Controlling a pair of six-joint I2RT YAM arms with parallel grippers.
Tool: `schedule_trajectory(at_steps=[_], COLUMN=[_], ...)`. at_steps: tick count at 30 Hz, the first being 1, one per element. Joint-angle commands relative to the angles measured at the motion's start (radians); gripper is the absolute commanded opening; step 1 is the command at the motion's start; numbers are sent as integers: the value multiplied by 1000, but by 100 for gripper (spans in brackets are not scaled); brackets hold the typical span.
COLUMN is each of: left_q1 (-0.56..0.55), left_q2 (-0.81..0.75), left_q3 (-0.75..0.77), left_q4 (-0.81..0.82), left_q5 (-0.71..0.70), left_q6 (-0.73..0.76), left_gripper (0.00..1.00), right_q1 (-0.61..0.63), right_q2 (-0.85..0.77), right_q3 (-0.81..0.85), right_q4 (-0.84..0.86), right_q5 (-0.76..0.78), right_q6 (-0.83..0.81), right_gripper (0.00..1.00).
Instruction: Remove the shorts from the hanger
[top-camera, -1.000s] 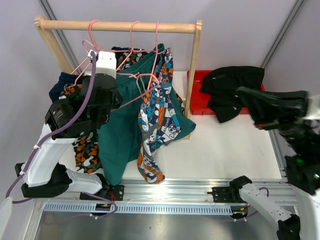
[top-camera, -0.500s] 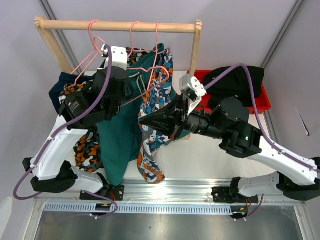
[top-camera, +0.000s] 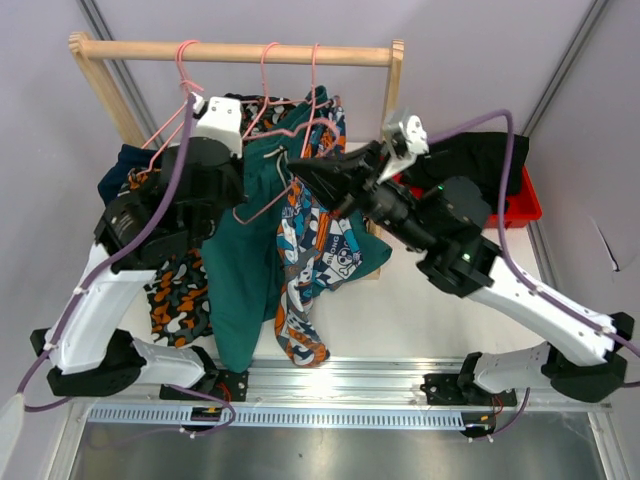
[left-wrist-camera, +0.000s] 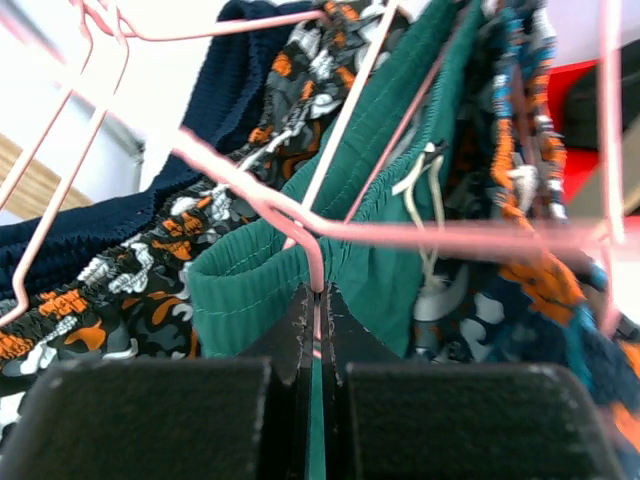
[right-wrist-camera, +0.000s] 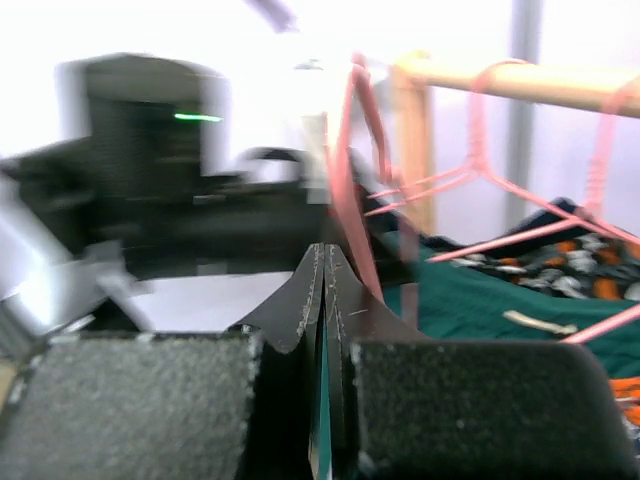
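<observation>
Three pink hangers (top-camera: 262, 70) hang on a wooden rail (top-camera: 230, 51). The teal green shorts (top-camera: 240, 280) hang on one of them, with the cartoon-print shorts (top-camera: 315, 250) to their right, the camouflage shorts (top-camera: 175, 300) to their left and the navy shorts (top-camera: 115, 170) behind those. My left gripper (top-camera: 245, 190) is shut on the wire of a loose pink hanger in front of the teal shorts (left-wrist-camera: 250, 290). My right gripper (top-camera: 297, 165) is shut, its tips (right-wrist-camera: 325, 250) just beside a pink wire (right-wrist-camera: 350, 190) above the teal shorts (right-wrist-camera: 480, 300). The black shorts (top-camera: 470, 160) lie over the red bin.
A red bin (top-camera: 520, 205) stands at the back right beside the rack's right post (top-camera: 388, 130). The rack's left post (top-camera: 105, 95) slants behind my left arm. A metal rail (top-camera: 330, 385) runs along the near table edge.
My right arm has swung in from the far right to the rack and come down to the hanger wires. My left gripper has stayed on a loose hanger in front of the teal shorts, shifting slightly.
</observation>
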Motion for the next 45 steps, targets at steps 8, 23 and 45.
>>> schedule_trajectory(at_steps=[8,23,45], left_q1=[-29,-29,-27], left_q2=[-226,-360,-541], left_q3=[-20,-60,-297], left_q4=[113,211,-78], left_q5=[331,731,280], left_q6=[33,-29,-140], left_gripper=[0,0,0], right_q1=[-128,-143,-128], right_q2=[122,25,-390], right_q3=[18,-100,-387], right_q4=[136,159,56], right_q5=[121,156,282], right_q6=[72,101,140], right_gripper=[0,0,0])
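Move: The left hand already holds the empty pink hanger by one arm just beside its neck; the hanger's body reaches right, close to the right fingertips. From the left hand the teal shorts' middle is about 12 cm ahead, 4 right and 15 below, the patterned shorts' 7 cm farther right, and the wooden rail's about 16 ahead and 12 above. From the right hand the patterned shorts' middle is roughly 13 cm ahead, 3 right and 20 below; the teal shorts' is 12 ahead and 5 left, 22 below. Drawing the held hanger away from the rack, the left hand keeps its grip and goes back some 13 cm, rising about 10 and sinking again, then drifts left; its wrist turns some 40 degrees clockwise and over halfway back. The right hand, fingers still shut, first dips forward about 9 cm towards the shorts, then withdraws about 14 cm to the right and somewhat back, away from the left hand. ##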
